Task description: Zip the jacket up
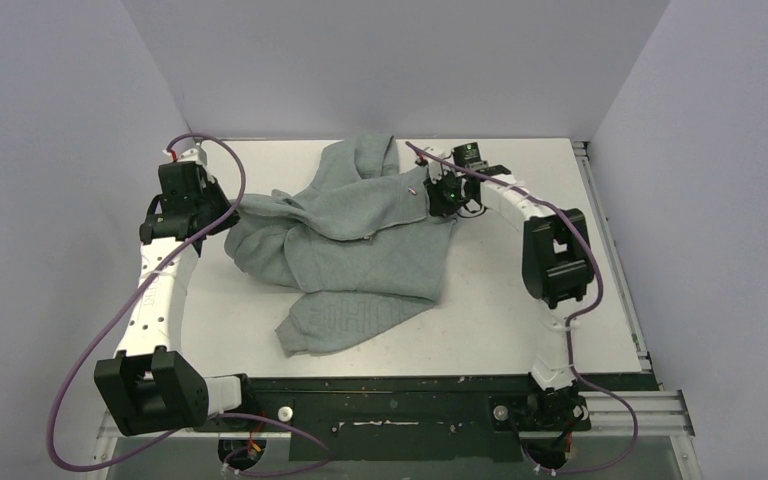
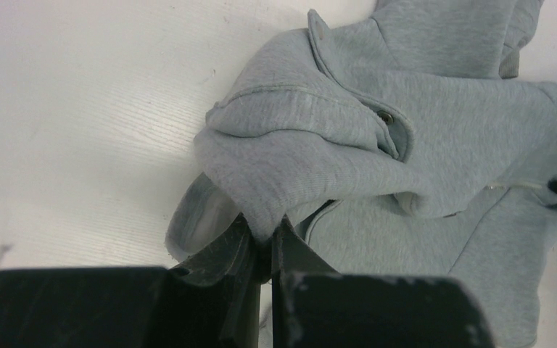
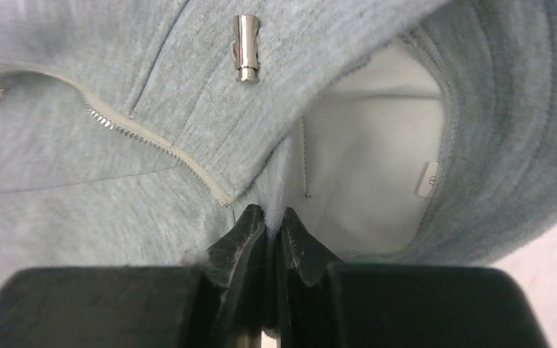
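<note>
The light grey jacket (image 1: 360, 235) lies crumpled in the middle of the white table (image 1: 520, 310). My left gripper (image 1: 222, 215) is shut on a fold of the jacket (image 2: 312, 152) at its left edge; cloth bunches between the fingers (image 2: 226, 250). At the jacket's right upper edge my right gripper (image 1: 434, 196) is shut on the fabric edge (image 3: 279, 181) beside the collar opening. The pale zipper (image 3: 152, 141) runs diagonally to the left of the right gripper (image 3: 274, 214), and a silver cord end (image 3: 246, 47) lies above it. The zipper's slider is visible.
A sleeve with raised lettering (image 1: 345, 320) sticks out toward the near edge. Purple cables (image 1: 230, 165) loop off both arms. A black base rail (image 1: 380, 400) runs along the near edge, and grey walls enclose the table on three sides.
</note>
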Tool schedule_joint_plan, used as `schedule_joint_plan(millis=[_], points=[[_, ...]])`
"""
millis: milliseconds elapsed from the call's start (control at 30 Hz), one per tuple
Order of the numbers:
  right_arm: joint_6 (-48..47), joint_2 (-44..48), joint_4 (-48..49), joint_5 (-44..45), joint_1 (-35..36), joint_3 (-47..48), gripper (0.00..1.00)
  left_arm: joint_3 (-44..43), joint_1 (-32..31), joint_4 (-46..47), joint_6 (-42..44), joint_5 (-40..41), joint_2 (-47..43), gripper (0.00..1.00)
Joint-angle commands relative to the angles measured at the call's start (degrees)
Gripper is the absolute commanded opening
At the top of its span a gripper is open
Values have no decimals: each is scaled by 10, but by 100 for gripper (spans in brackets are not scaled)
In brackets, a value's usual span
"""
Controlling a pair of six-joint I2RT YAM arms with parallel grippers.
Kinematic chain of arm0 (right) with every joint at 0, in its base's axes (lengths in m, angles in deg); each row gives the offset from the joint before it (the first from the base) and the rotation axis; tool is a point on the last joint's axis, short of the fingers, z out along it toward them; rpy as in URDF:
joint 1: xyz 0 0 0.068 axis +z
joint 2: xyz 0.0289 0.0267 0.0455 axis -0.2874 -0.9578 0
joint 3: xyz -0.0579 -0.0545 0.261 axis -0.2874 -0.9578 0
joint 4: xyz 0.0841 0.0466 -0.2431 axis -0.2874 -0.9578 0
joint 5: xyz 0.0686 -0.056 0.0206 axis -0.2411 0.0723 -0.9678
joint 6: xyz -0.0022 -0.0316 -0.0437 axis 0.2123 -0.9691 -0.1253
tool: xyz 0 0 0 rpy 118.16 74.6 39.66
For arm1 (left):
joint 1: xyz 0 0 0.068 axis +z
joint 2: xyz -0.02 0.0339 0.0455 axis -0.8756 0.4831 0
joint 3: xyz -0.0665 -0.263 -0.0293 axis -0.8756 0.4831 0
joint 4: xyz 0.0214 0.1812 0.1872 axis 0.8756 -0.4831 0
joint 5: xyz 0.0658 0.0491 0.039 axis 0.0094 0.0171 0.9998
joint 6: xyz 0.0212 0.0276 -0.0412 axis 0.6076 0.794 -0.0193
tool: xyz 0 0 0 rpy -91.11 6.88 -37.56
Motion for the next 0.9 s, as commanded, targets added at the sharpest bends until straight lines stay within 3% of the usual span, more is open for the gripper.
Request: schedule_joint_plan(millis=[0, 233, 467, 667, 700, 867], points=[[154, 163, 41, 42, 9, -108, 0, -42, 6, 23, 15, -11, 2, 0], [336, 355, 104, 136, -45, -362, 0, -31, 6, 21, 24, 23, -6, 0], [420, 463, 133, 154, -100, -501, 2, -23, 12, 18, 14, 49, -8, 0], [403, 462, 122, 94, -100, -483, 26, 7, 12, 46, 7, -30, -11, 0], [396, 464, 118, 82, -100, -473, 35, 12, 12, 48, 7, -39, -11, 0], [351, 471, 86, 17, -100, -397, 57, 39, 12, 55, 6, -51, -23, 0]])
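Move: The jacket's hem corner is already pinched in the right fingers, and goes to bare table about 15 cm back, 10 cm right and 5 cm below that hand. The zip's lower end lies some 3 cm to this hand's left, level with it; the metal cord end is 6 cm left and 4 cm ahead, the zip slider about 14 cm left and 5 cm back. From the left hand, still gripping the collar end, the bare spot lies roughly 50 cm right, 6 cm back and 18 cm below. The hem corner is drawn back about 15 cm and then right some 10 cm by the right hand, first rising about 5 cm, then sinking towards the table while turning clockwise some 40 degrees. There the right fingers open, let go and lift about 2 cm; the left hand keeps its pinch on the collar end, nearly in place, and sinks about 2 cm late on. ##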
